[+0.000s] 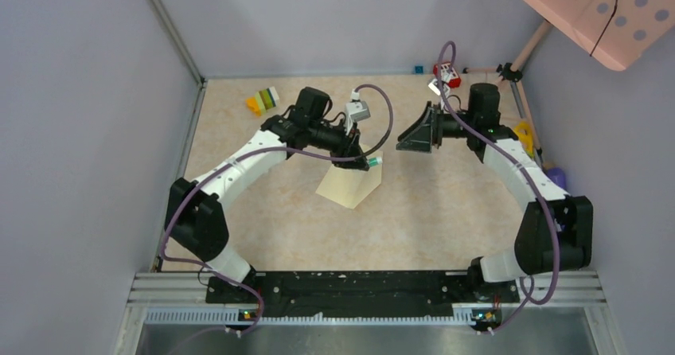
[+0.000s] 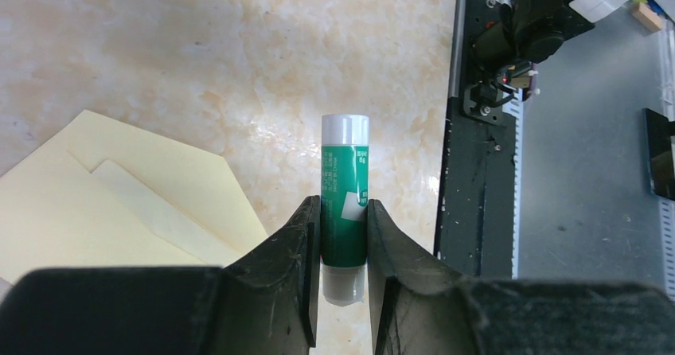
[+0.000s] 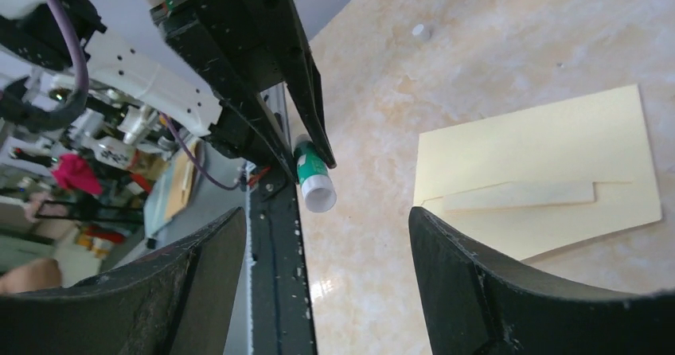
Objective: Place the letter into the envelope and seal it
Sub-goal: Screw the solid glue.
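Note:
The pale yellow envelope (image 1: pixel 350 186) lies flat on the beige table, its flap side up (image 3: pixel 541 172) (image 2: pixel 119 196). I cannot make out the letter as a separate sheet. My left gripper (image 1: pixel 362 160) (image 2: pixel 344 205) hovers just right of the envelope's upper edge, shut on a green glue stick (image 2: pixel 344 188) (image 1: pixel 372 162) (image 3: pixel 312 178) with white ends. The stick juts out beyond the fingertips. My right gripper (image 1: pixel 402 142) (image 3: pixel 328 226) hangs a short way to the right, facing the stick. It stands open with nothing between its fingers.
Coloured blocks (image 1: pixel 263 100) sit at the back left, and small red and white items (image 1: pixel 447 75) at the back right. A yellow object (image 1: pixel 524 136) lies by the right wall. A tiny white round piece (image 3: pixel 419 30) rests on the table. A metal rail (image 1: pixel 358 299) runs along the near edge.

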Tool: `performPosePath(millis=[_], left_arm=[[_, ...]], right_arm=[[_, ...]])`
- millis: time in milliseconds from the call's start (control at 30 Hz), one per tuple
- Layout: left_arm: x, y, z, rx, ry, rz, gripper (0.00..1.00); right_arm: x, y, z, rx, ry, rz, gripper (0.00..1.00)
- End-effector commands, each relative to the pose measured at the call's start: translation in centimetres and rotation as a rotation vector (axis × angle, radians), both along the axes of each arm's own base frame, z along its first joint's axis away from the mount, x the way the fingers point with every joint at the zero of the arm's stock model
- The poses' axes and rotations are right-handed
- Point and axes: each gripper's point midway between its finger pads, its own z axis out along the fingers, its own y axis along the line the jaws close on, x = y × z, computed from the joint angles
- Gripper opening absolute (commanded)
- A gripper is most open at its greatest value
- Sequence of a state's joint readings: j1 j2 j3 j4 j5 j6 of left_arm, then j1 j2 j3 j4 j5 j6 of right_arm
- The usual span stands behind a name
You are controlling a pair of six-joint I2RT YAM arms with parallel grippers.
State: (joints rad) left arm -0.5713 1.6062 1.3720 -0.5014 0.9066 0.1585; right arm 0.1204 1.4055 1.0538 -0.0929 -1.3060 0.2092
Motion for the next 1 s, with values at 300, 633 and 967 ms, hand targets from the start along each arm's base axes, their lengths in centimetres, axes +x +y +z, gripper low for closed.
performPosePath(millis=[300, 633, 967], left_arm=[[0.6, -0.6, -0.2, 0.018, -0.077, 0.023, 0.18], [0.4, -0.8, -0.3, 0.015, -0.066, 0.013, 0.15], [0.0, -1.1, -0.7, 0.003, -0.03, -0.01, 0.15]], right_arm=[[-0.9, 4.1, -3.1, -0.031, 0.222, 0.071, 0.63], [-1.2, 4.5, -4.0, -0.036, 0.251, 0.121, 0.35], [-2.0, 4.2, -3.7, -0.056, 0.163, 0.164, 0.18]])
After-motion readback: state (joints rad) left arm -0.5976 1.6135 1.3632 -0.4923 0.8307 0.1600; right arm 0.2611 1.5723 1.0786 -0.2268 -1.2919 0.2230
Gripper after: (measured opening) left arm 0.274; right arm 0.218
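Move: The solid glue, held out sideways in the left hand's fingers, has its middle about 7 cm left of the open right hand, 3 cm back and 3 cm lower. From the left hand it is some 2 cm right and 1 cm lower. The envelope lies flat on the table, roughly 13 cm left, 3 cm ahead and 22 cm below the right hand. Right hand sinks about 5 cm, reaches 4 cm left and pinches the white end of left-held solid glue. ##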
